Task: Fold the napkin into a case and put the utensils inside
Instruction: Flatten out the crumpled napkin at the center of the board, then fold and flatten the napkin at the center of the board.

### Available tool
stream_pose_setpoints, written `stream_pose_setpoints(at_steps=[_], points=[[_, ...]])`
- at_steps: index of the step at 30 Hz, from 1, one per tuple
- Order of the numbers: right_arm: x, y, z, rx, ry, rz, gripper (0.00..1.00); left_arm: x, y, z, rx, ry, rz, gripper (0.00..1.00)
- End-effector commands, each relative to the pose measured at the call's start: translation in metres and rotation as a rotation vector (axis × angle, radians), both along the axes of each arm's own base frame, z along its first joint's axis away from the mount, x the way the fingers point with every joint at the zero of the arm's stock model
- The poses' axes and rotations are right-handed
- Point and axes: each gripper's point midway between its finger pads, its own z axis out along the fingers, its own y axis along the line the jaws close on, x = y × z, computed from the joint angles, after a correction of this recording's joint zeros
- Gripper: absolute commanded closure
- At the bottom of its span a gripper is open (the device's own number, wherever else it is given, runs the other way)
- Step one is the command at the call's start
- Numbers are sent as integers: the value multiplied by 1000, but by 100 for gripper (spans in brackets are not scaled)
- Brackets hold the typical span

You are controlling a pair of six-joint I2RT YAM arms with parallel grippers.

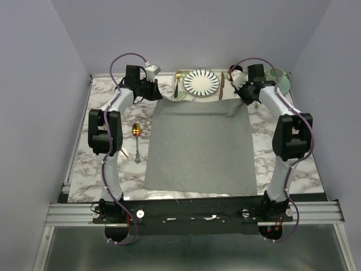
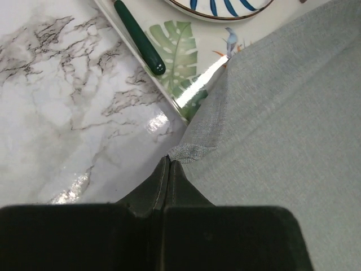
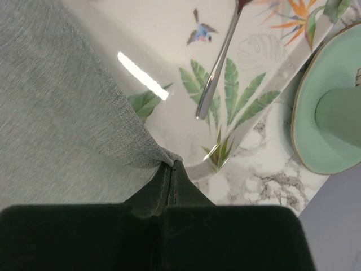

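The grey napkin (image 1: 198, 147) is partly lifted off the marble table, its far edge held up in the air by both grippers. My left gripper (image 1: 159, 96) is at its far left corner. In the left wrist view the gripper (image 2: 170, 160) is shut, pinching the tip of the napkin (image 2: 282, 113). My right gripper (image 1: 242, 97) is at the far right corner. The right wrist view shows this gripper (image 3: 174, 164) shut on the corner of the napkin (image 3: 56, 113), which rises into the fingers. The spoon (image 1: 137, 142), with a gold bowl and pale handle, lies on the table left of the napkin.
The leaf-patterned tray (image 1: 176, 93) at the back holds a striped plate (image 1: 201, 82), a gold fork with a dark handle (image 2: 138, 36) and a knife (image 1: 222, 86). A green cup on a saucer (image 3: 330, 113) stands at the far right. Grey walls close in the table.
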Motion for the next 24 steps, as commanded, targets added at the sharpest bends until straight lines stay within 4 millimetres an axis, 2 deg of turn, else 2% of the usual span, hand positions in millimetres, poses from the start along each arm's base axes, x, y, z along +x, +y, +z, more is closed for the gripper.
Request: stream_pose_setpoints(at_steps=[1,4,5,6,7,8,9,10,11,12,13,14,15,16,17,18,19,20,21,22,23,24], points=[[37,-5,29,-29,-116,-4,99,24,-4,23,-11,-110,-53,100],[32,-5,34,-27,-117,3,99,21,-4,27,-4,-121,-71,100],[28,-6,37,-25,-119,5,99,14,-5,29,-1,-123,-95,100],[15,-6,38,-24,-108,13,99,9,-3,31,0,-124,-103,100],[8,-6,42,-25,-112,20,99,2,-3,42,4,-140,-115,100],[0,-8,44,-34,-109,33,99,-11,-2,35,21,-127,-152,100],[-13,-7,60,-25,-137,51,99,-22,-1,36,27,-126,-181,100],[-31,-7,44,-33,-93,79,99,-33,-1,37,39,-133,-217,100],[-44,-7,39,-33,-73,101,99,-59,1,36,50,-101,-249,100],[-61,-3,49,-18,-82,134,99,-71,2,35,83,-141,-317,100],[-73,-1,44,-14,-63,163,99,-84,4,33,99,-141,-344,100],[-95,-1,21,-22,0,204,99,-109,8,27,115,-114,-366,100],[-111,4,13,2,39,232,99,-117,13,21,164,-143,-398,100],[-124,5,11,4,58,257,99,-128,17,24,187,-161,-414,100],[-140,5,-4,12,111,263,99,-151,21,6,205,-104,-447,100],[-157,7,-14,27,163,279,99,-163,23,0,218,-95,-477,100],[-166,6,-15,21,169,293,99,-173,26,3,253,-143,-527,100],[-175,5,-19,18,183,304,99,-196,29,-14,255,-89,-556,100],[-197,3,-37,16,237,314,99,-207,31,-18,264,-86,-573,100],[-207,1,-43,6,254,325,99,-215,34,-15,289,-135,-609,100],[-217,-1,-41,-11,238,351,99,-236,36,-29,285,-92,-635,100],[-237,-4,-56,-19,279,364,99,-244,38,-32,291,-92,-653,100]])
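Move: Each hand already pinches a far corner of the napkin, some 8 cm above the board. The napkin's middle lies about 20 cm back and 19 cm right of the left hand, about 18 cm back and 20 cm left of the right. From the left hand the gold spoon is around 15 cm back, 11 cm left. From the right, the tray's middle is some 14 cm ahead, 15 cm left, and the green saucer 18 cm ahead, 13 cm right. Still pinching the two far corners, both hands ease forward a further couple of centimetres, then draw the held edge back towards the robot by nearly 20 cm, away from the tray and over the napkin. The right hand rises slightly, then sinks about 6 cm; the left turns some 30 degrees clockwise while the right turns half as much the other way. ##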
